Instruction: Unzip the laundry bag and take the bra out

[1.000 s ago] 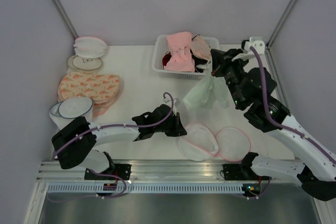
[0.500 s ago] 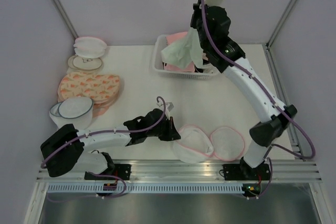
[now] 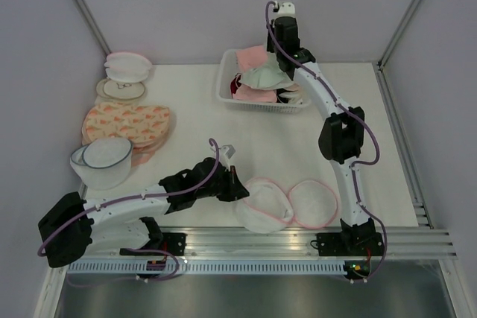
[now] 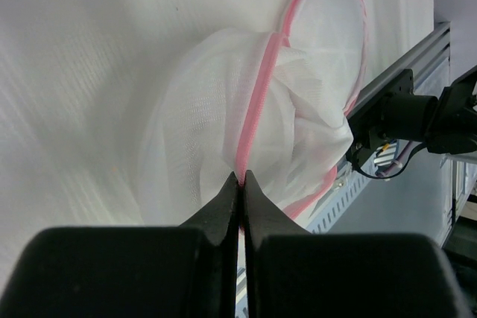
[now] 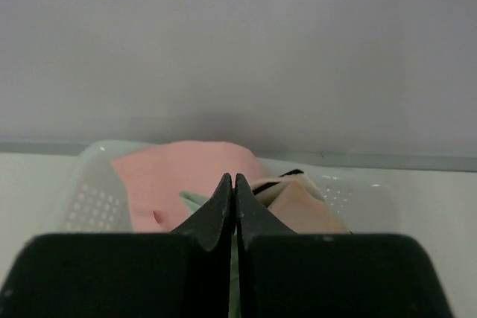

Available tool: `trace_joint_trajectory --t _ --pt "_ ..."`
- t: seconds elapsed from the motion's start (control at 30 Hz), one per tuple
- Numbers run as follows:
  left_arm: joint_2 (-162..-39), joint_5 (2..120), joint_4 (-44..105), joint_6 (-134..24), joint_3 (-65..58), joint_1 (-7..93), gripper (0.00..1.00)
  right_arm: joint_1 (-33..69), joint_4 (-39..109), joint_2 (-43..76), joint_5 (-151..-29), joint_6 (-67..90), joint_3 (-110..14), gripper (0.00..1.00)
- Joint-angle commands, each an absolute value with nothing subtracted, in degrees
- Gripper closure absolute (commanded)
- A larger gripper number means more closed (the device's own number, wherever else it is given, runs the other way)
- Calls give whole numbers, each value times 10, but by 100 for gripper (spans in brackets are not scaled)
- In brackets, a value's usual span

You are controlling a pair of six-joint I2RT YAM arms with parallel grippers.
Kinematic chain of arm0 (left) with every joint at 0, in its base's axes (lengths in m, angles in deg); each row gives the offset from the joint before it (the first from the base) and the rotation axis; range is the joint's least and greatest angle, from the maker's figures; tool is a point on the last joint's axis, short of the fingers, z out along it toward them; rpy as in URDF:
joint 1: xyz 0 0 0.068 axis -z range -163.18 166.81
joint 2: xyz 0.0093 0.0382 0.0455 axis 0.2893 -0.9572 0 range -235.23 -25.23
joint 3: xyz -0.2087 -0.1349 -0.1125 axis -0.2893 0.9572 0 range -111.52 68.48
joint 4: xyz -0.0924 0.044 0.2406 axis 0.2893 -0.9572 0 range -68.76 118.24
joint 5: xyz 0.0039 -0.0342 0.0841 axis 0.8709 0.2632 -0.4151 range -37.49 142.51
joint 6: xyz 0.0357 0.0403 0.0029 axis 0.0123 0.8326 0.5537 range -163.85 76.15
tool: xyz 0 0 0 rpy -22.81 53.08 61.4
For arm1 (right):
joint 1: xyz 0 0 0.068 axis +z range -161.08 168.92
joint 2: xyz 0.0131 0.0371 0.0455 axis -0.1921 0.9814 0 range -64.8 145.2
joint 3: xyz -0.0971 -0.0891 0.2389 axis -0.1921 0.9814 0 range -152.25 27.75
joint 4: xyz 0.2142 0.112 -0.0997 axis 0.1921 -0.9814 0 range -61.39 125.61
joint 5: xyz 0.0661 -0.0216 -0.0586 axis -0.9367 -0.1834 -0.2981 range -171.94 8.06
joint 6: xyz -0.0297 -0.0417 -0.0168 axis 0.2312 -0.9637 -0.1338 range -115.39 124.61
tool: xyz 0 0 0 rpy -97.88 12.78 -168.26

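Note:
The laundry bag [image 3: 262, 206] lies open at the table's near edge, its two white mesh halves with pink trim spread side by side. My left gripper [image 3: 232, 188] is shut on its pink rim; in the left wrist view the closed tips [image 4: 241, 176] pinch the trim of the crumpled bag [image 4: 216, 117]. My right gripper [image 3: 274, 67] is stretched to the far side and is shut on the pale mint bra [image 3: 262, 77], which rests on the pile in the white basket [image 3: 223, 93]. In the right wrist view a mint strip [image 5: 191, 199] shows beside the closed tips [image 5: 234, 178].
The basket [image 5: 89, 199] holds pink bras [image 5: 186, 173] and a beige bra [image 5: 302, 210]. At the left stand a blue-rimmed mesh dome [image 3: 104, 160], flat orange-patterned bags [image 3: 127, 123] and more round bags [image 3: 125, 72]. An aluminium rail [image 3: 246, 240] runs along the near edge.
My right arm has swung the mint bra from above the table's middle to the basket and lowered it onto the pile. My left gripper has dragged the bag slightly left and nearer.

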State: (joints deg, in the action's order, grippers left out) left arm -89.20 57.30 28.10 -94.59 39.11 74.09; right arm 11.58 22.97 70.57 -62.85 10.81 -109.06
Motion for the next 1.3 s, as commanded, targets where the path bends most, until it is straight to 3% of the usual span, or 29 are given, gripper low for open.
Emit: trace_joint_trajectory --t 0.0,0.13,0.27,0.3,0.33,0.37,0.47,0.5,0.73,0.87,0.97,1.13,1.27 --pt "-876 538 266 -961 403 741 98 115 236 677 -774 128 -1047 100" --pt "-893 543 267 -962 399 741 98 115 273 647 -903 143 -963 100" --pt "-897 545 278 -968 406 741 98 114 268 651 -988 156 -968 97" --pt "-897 544 279 -971 409 742 98 113 257 656 -1000 158 -992 90" --pt "-895 542 279 -972 409 742 98 113 248 660 -1020 161 -1000 77" --pt "-894 539 279 -972 410 741 98 113 248 656 -1024 169 -997 46" --pt "-892 538 279 -974 411 742 98 114 287 624 -1025 181 -955 10" --pt "-892 538 279 -975 411 741 98 113 300 613 -1023 184 -944 4" --pt "-879 534 280 -976 416 741 98 104 346 509 -966 207 -885 2" --pt "-868 528 279 -976 419 741 98 107 319 393 -833 213 -764 2" --pt "-861 528 279 -976 419 741 98 127 196 327 -699 208 -717 2" --pt "-851 528 279 -977 424 741 98 212 143 185 -539 244 -490 2" --pt "-844 511 301 -983 431 741 98 254 103 78 -506 333 -341 2"
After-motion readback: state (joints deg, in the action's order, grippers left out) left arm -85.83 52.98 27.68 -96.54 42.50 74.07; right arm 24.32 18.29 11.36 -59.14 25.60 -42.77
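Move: The right hand holds the mint bra above the laundry basket, whose middle lies about 7 cm to its left, 4 cm back and 20 cm below. In the basket, the pink garment is roughly 10 cm left and 3 cm back, the beige garment some 4 cm right and level with the hand, both about 15 cm below. From the left hand, still pinching the laundry bag's edge, the basket's middle is some 46 cm ahead, 11 cm right and 2 cm below. Right hand lowers about 9 cm leftward, opens, releases the bra, rises, then withdraws back some 20 cm. ##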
